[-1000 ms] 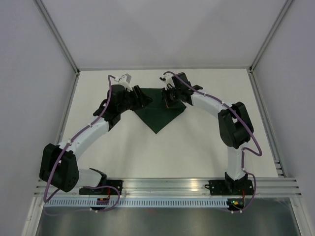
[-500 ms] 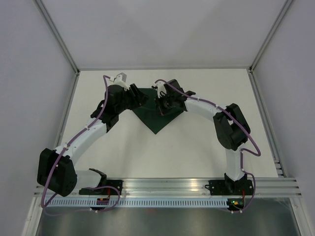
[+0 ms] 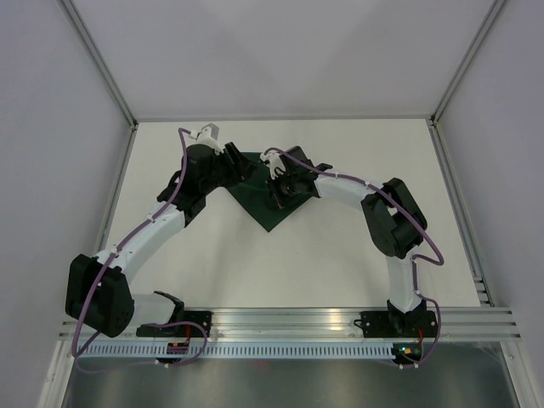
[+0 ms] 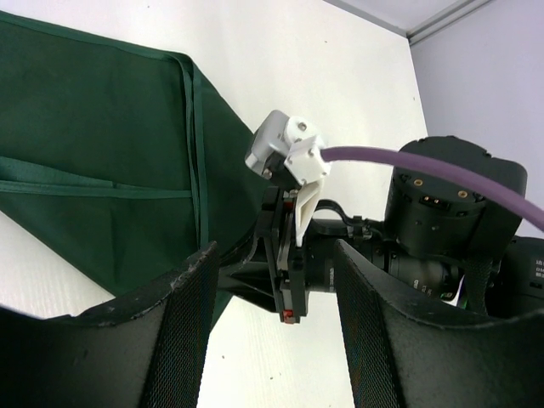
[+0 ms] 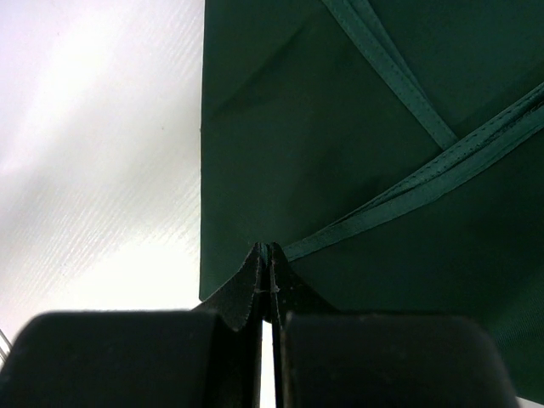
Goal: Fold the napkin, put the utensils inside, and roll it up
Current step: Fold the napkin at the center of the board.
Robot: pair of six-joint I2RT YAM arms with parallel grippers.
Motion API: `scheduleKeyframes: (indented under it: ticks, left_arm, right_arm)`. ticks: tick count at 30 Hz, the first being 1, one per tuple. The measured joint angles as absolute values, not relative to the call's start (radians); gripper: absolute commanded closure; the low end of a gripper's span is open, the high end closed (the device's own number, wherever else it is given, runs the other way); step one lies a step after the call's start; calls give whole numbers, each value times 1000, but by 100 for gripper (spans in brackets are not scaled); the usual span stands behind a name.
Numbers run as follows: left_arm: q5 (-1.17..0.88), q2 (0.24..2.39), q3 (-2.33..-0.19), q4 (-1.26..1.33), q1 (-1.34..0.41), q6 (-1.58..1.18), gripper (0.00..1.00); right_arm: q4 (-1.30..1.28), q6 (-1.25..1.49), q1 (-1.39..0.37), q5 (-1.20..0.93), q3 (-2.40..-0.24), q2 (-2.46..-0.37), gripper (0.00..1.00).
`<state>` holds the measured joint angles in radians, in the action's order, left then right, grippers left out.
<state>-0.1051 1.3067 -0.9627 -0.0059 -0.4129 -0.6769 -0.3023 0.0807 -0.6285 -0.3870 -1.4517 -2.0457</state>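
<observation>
The dark green napkin (image 3: 265,212) lies on the white table at the back middle, pointing toward the near edge. The right wrist view shows its hemmed layers (image 5: 357,127) crossing. My right gripper (image 3: 277,192) hangs over its middle, and its jaws (image 5: 266,252) are shut on a hemmed edge of the cloth. My left gripper (image 3: 241,171) stands open at the napkin's left corner, with nothing between its mesh fingers (image 4: 189,293). In the left wrist view the napkin (image 4: 102,161) spreads to the left and the right arm's wrist is straight ahead. No utensils are in view.
The white table (image 3: 340,255) is bounded by grey walls at the back and sides. An aluminium rail (image 3: 289,321) carrying both arm bases runs along the near edge. The right arm's elbow (image 3: 393,217) stands to the right of the napkin.
My right gripper has moved left and toward the near edge, carrying the pinched napkin edge over the cloth. The left arm shifted slightly and stayed open.
</observation>
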Motion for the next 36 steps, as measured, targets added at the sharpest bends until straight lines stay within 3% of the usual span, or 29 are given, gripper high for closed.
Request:
scheduleKeyframes:
  ticks: [20, 36]
  left_arm:
    - [-105, 1349, -980, -4, -413, -678, 38]
    - [-107, 1464, -1045, -3, -413, -678, 37]
  right_arm:
    - [-315, 40, -645, -385, -1435, -2046, 96]
    - [-343, 41, -640, -414, -1428, -2045, 70]
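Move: My right hand still pinches the folded-over right corner of the napkin, only a couple of centimetres above the board. The spot for it lies about 2 cm back and 1 cm below. The napkin's near tip is roughly 5 cm back and 1 cm left, and the left flap's edge meets this flap's hem about 6 cm ahead and 1 cm right. From my left hand, the held corner lies some 7 cm right, 1 cm back and 17 cm below. I ease my right hand back about 2 cm towards the napkin's near tip while sinking roughly 1 cm to lay the corner down. Partway through, its shut fingers begin to part, reaching about a quarter open around the cloth. My left hand, fingers staying open, starts forward and down over the napkin, some 2.5 cm each way and about 1 cm right. ##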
